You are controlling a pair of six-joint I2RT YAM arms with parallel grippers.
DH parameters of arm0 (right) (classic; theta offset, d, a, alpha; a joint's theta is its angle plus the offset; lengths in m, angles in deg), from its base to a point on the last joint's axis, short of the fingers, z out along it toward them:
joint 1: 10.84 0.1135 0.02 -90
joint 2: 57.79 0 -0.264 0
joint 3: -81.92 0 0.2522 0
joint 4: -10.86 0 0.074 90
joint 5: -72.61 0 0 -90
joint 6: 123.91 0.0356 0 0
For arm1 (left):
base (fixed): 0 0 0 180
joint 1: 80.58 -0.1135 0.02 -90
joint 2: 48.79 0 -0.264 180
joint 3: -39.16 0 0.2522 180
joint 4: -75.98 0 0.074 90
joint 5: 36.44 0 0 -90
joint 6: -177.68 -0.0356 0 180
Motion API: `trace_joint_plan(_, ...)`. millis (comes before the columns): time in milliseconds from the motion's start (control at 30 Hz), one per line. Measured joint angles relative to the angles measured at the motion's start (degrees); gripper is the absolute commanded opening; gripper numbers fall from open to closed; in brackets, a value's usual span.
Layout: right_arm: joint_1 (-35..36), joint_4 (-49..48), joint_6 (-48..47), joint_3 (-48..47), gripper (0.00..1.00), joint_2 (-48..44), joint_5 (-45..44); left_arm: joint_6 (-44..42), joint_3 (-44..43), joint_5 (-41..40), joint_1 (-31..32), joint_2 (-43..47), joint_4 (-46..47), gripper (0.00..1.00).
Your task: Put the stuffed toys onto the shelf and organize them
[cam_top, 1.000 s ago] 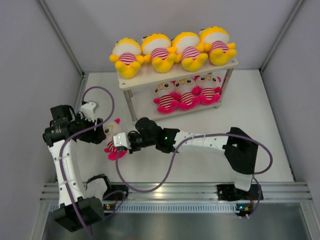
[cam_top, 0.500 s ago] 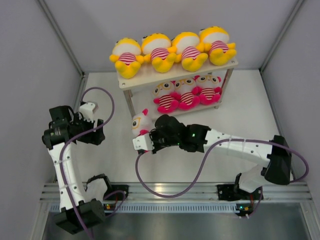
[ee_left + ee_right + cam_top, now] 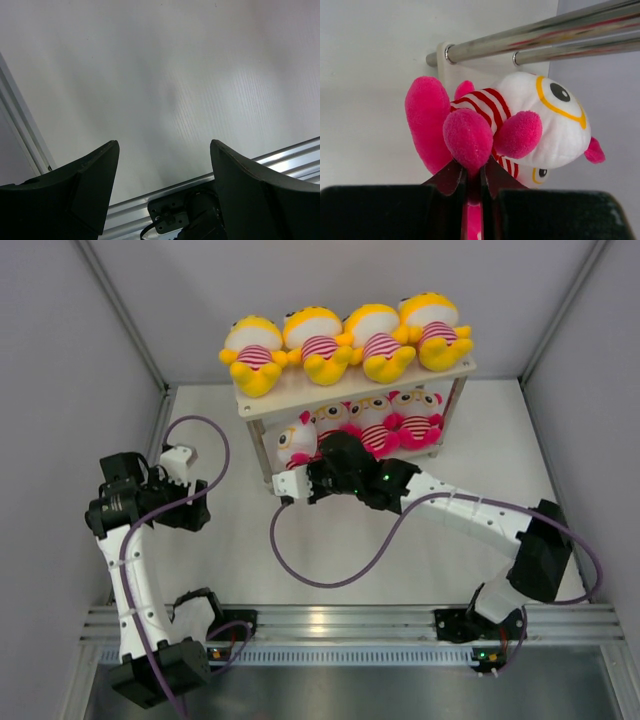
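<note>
The shelf point(image 3: 300, 392) stands at the back of the table. Several yellow dolls point(image 3: 340, 338) lie in a row on its top board. Three pink dolls point(image 3: 385, 420) sit on its lower board. My right gripper point(image 3: 308, 468) is shut on a limb of a fourth pink doll point(image 3: 296, 441) and holds it at the lower board's left end, beside the metal leg. In the right wrist view the doll point(image 3: 520, 125) is held in my fingers point(image 3: 451, 176) beside the shelf's metal leg. My left gripper point(image 3: 164, 150) is open and empty at the far left point(image 3: 190, 502).
Grey walls close in the table on the left, back and right. An aluminium rail point(image 3: 340, 620) runs along the near edge. Purple cables point(image 3: 330, 575) loop over the table from both arms.
My right gripper has carried the pink doll from the table's left middle back and to the right, up to the shelf's lower left end. The left arm has hardly moved.
</note>
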Motion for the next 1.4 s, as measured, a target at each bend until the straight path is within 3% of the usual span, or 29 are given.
trace_joint_plan(467,-8.31,-8.13,-2.58,-9.99,0.00,14.51,13.29,0.02,0.52,0.02,0.00,-0.90,-0.02,0.79)
trace_joint_plan(933,-14.29,-15.61,4.11,-10.08,0.00,20.26,29.59,0.48,0.55,-1.09,0.00,-2.03,-0.02,0.79)
trace_joint_plan(1400,-16.85,-24.41,10.69,-5.09,0.00,23.23,34.69,1.84,0.61,-2.78,0.00,-2.93,-0.02,0.79)
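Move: The right hand already holds a pink toy by the leg. The free place at the left end of the lower shelf lies about 12 cm ahead, 7 cm to its left and 10 cm below. The nearest seated pink toy is about 12 cm ahead and 3 cm to the right, and the shelf's front-left post about 6 cm ahead and 11 cm left. From the idle left hand, the free place is some 19 cm ahead, 19 cm right and 8 cm lower. Forward and somewhat left, quickly at first, the right hand carries the pink toy in beneath the upper shelf, about 10 cm deeper, towards the free end place beside the post. The advance then slows and the hand sinks about 5 cm more, easing slightly back right at the last. Its wrist turns some 30 degrees, bringing the fingers round to point mostly left, still shut on the leg. ##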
